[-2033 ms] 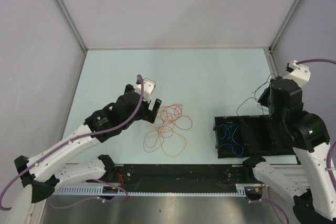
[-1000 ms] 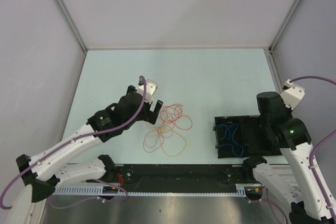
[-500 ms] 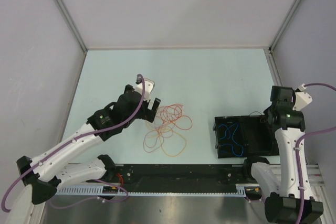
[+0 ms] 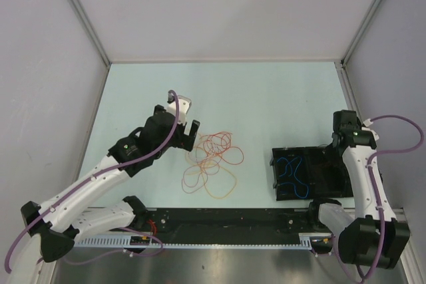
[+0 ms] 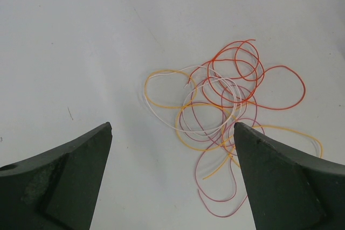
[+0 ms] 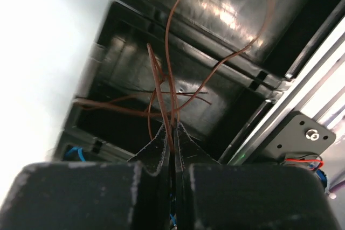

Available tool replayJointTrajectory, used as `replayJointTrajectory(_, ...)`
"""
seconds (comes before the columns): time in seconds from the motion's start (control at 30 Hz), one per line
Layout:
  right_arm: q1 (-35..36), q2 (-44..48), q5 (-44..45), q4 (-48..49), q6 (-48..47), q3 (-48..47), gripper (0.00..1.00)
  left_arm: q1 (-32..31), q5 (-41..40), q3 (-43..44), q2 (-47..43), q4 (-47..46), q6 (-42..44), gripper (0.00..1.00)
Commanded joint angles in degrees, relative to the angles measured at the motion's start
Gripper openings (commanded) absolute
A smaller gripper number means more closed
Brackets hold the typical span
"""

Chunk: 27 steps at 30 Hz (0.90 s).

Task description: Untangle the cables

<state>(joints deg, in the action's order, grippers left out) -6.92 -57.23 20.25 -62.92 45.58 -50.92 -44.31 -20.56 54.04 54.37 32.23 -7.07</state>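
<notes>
A loose tangle of cables (image 4: 213, 157) lies mid-table: red loops (image 5: 253, 74), orange loops (image 5: 202, 146), a white strand (image 5: 161, 112) and a mauve strand (image 5: 215, 211). My left gripper (image 5: 172, 127) hovers open just left of the tangle, nothing between its fingers (image 5: 70, 176). My right gripper (image 6: 170, 129) is shut on a thin brown cable (image 6: 171, 52), whose loops hang over a black tray compartment (image 6: 226, 106). A blue cable (image 4: 291, 172) lies in the tray's left compartment.
The black tray (image 4: 274, 164) sits at the front right, against the metal rail (image 4: 226, 231) along the near edge. My right arm (image 4: 363, 177) stands over the tray's right side. Grey walls enclose the table on three sides.
My right arm has swung round and dropped over the tray's right side, the brown cable still in its jaws. The left gripper has drifted slightly back and left, staying open.
</notes>
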Motion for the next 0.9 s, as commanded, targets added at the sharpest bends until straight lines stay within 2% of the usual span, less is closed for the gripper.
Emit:
replayJointTrajectory(0.0, -0.11, -1.12, -3.28, 5.24, 0.3, 3.1, 0.0, 0.37, -0.1, -0.6, -1.19, -1.55, 0.13, 1.0)
replayJointTrajectory(0.13, -0.55, -2.71, -1.8, 11.04, -1.11, 3.98, 0.0, 0.37, -0.45, -0.69, -1.11, -1.55, 0.3, 1.0)
replayJointTrajectory(0.3, -0.55, -6.39, -5.31, 16.94, -1.64, 6.96, 0.0, 0.37, -0.98, -0.78, -1.02, -1.56, 0.3, 1.0)
replayJointTrajectory(0.43, -0.47, -10.52, -10.3, 25.18, -2.34, 8.73, 0.0, 0.63, -1.24, -0.95, -1.11, -1.73, 0.39, 1.0)
replayJointTrajectory(0.7, 1.82, -14.92, -11.99, 37.94, -3.31, 7.94, 0.0, 0.98, -1.15, -1.04, -1.02, -1.82, 0.39, 1.0)
replayJointTrajectory(0.87, 3.22, -20.19, -13.13, 43.48, -3.22, 4.17, 0.0, 1.95, -0.19, -1.04, -1.19, -2.17, 0.57, 1.0)
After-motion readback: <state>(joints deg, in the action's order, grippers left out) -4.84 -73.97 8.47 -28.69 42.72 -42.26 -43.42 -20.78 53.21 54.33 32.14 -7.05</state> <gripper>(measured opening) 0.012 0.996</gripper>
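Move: The right hand, holding the brown cable, is about 10 cm above the black box's middle compartment; that compartment's far wall is some 9 cm ahead, about 1 cm left and 9 cm lower. The blue cable lies in the next compartment, about 11 cm left and level fore-and-aft with the hand, some 11 cm down. From the left hand the far wall is roughly 50 cm right, 2 cm ahead and 19 cm below. Shut on the brown cable, the right hand sinks about 7 cm, drives 10 cm forward, pushing the box outward. ##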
